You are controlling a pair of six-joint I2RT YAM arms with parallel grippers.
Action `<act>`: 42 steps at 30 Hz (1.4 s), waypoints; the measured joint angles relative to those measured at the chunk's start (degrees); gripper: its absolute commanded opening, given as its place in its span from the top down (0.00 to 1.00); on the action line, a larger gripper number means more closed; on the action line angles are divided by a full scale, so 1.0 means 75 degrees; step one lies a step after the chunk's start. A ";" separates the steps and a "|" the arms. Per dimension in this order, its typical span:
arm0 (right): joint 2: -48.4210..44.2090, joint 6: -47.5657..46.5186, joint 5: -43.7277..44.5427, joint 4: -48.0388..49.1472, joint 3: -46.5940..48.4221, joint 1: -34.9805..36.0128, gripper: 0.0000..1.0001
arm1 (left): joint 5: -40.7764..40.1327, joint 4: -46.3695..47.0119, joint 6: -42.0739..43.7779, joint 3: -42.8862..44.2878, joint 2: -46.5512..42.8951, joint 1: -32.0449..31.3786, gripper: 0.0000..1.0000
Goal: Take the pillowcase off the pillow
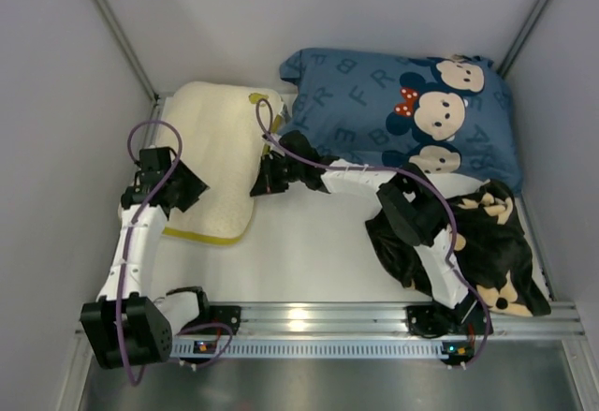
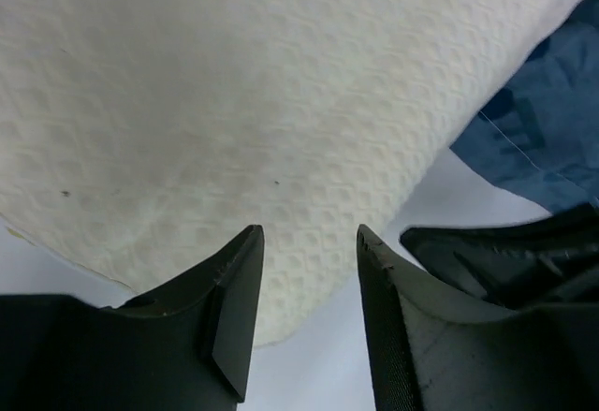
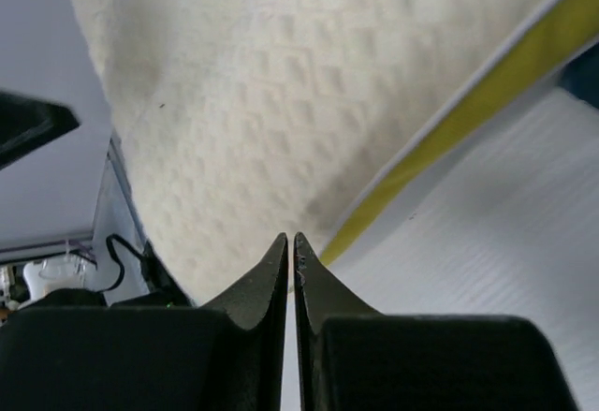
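Note:
The cream quilted pillow [image 1: 220, 154] lies bare at the back left of the table, a yellow strip along its near edge. The black pillowcase [image 1: 501, 252] with tan motifs sits crumpled at the front right, apart from the pillow and partly under my right arm. My left gripper [image 1: 197, 188] is at the pillow's left side, open, its jaws [image 2: 307, 242] empty just off the pillow [image 2: 234, 102]. At the pillow's right edge my right gripper [image 1: 264, 179] is shut [image 3: 291, 240] with nothing seen between its fingers, the tips close to the pillow [image 3: 262, 102].
A larger blue pillow [image 1: 412, 107] with letters and cartoon mice lies at the back right, touching the cream pillow's far corner. Grey walls close in left, right and back. A metal rail [image 1: 309, 319] runs along the near edge.

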 measured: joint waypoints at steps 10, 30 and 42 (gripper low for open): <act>0.1760 -0.0469 0.0994 -0.1483 0.2454 -0.0321 0.98 | 0.2349 -0.0152 -0.0102 0.0044 -0.1492 -0.0009 0.41; 0.3063 -0.0842 0.1221 -0.1550 0.4843 -0.0376 0.37 | 0.3713 -0.0627 -0.0472 0.0038 -0.3101 -0.0015 0.25; -0.3497 -0.2090 0.4832 -0.2267 -0.0988 -0.0603 0.02 | 0.3998 -0.0729 -0.0889 -0.0667 -0.4083 -0.0015 0.23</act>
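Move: The bare cream pillow's middle lies about 11 cm ahead of the right hand and 15 cm to its left, some 4 cm lower; the yellow-trimmed edge is right beside the shut fingertips. The blue pillow's middle is roughly 26 cm ahead and 42 cm right, the black pillowcase some 18 cm back and 60 cm right. From the left hand, hovering over the cream pillow's near part, its middle is about 13 cm straight ahead and 9 cm below. With its fingers still shut, the right hand runs about 12 cm forward along the cream pillow's right edge, dipping some 6 cm and then bearing left into its side to nudge the pillow over, before the fingers open wide and it pulls away some 20 cm right and 13 cm up, drawing back a little, towards the blue pillow. The left hand, clear above the pillow, withdraws about 10 cm each rightward, up and back, its half-open fingers spreading further. ##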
